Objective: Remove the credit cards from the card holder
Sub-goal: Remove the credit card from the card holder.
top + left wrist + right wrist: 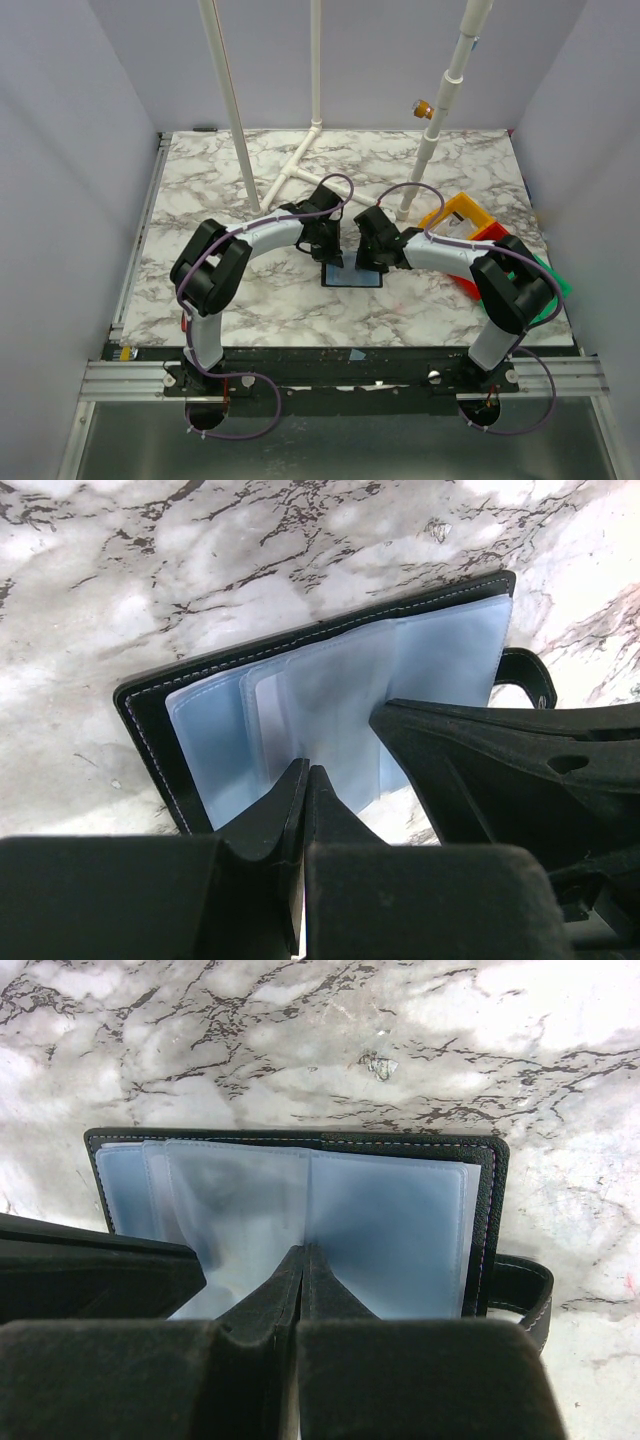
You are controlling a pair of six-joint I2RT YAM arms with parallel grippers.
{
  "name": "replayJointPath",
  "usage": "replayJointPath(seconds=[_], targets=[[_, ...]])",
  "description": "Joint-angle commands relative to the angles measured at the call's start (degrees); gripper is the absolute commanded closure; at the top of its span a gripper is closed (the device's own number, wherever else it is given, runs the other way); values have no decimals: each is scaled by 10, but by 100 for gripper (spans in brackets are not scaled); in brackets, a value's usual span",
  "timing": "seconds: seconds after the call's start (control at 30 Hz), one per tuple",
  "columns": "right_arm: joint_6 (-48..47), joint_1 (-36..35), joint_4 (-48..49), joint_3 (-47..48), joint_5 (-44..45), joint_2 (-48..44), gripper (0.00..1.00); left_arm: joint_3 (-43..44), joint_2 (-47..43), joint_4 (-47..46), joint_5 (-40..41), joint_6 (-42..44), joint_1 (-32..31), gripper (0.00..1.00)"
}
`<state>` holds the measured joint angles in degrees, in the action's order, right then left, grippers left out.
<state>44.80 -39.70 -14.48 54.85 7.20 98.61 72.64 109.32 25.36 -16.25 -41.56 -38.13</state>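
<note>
The card holder (pixel 352 277) lies open on the marble table (pixel 250 300) between my two arms, black outside with pale blue sleeves (pixel 340 695) fanned inside. Its black tab (pixel 520 1290) sticks out at one side. My left gripper (pixel 306 772) is shut, its tips resting on the near edge of the sleeves. My right gripper (pixel 303 1250) is also shut, its tips at the fold between two sleeves (pixel 385 1225). Each wrist view shows the other gripper close beside. The credit cards are hidden; I cannot make one out through the sleeves.
Yellow (pixel 458 215), red (pixel 490 232) and green (pixel 552 285) bins sit at the right edge behind my right arm. White pipes (pixel 300 165) lie and stand at the back, with a white post (pixel 432 150) just behind the right gripper.
</note>
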Motion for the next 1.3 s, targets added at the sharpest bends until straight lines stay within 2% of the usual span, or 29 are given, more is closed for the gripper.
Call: replayJointPath(seconds=[0.0,0.13,0.53,0.9,1.27], targets=[[-14,-1,-17,-11,8,21,99,11,11,-9,-17,2,-5,100],[-15,-1,-32,3,12,-7,98,13,11,-9,-18,1,-5,100],[-28,-1,-83,33,38,-106,70,18,10,-18,-31,-6,-9,100],[-35,-21,1,-33,-24,-110,65,20,18,-25,-49,-14,-11,100],[-39,-75,-1,1,21,-57,65,2,-24,0,-6,-11,16,100]])
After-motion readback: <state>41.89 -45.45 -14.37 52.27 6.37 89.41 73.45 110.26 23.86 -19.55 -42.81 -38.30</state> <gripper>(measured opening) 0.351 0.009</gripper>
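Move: The clear pocket on the left page of the open card holder lies right under the left hand's shut fingers, its middle barely 1 cm to their left. From the right fingertips, down on the holder's spine, the pocket is about 3 cm left and 1 cm back, level to a centimetre below. The strap at the holder's right edge is roughly 7 cm right of that hand and 2 cm back, and the yellow bin some 22 cm right and 11 cm ahead. The right hand's shut fingertips come free of the holder's spine and go up about 7 cm while parting to roughly a third open, then sink some 2.5 cm and draw back about 3 cm before swinging 3 cm left, turning nearly 10 degrees counter-clockwise, to hang over the near part of the left page. Meanwhile the left hand keeps its shut tips on the clear pocket and drags slowly rightward by 1.5 cm towards the spine, easing slightly back left at the very end. ##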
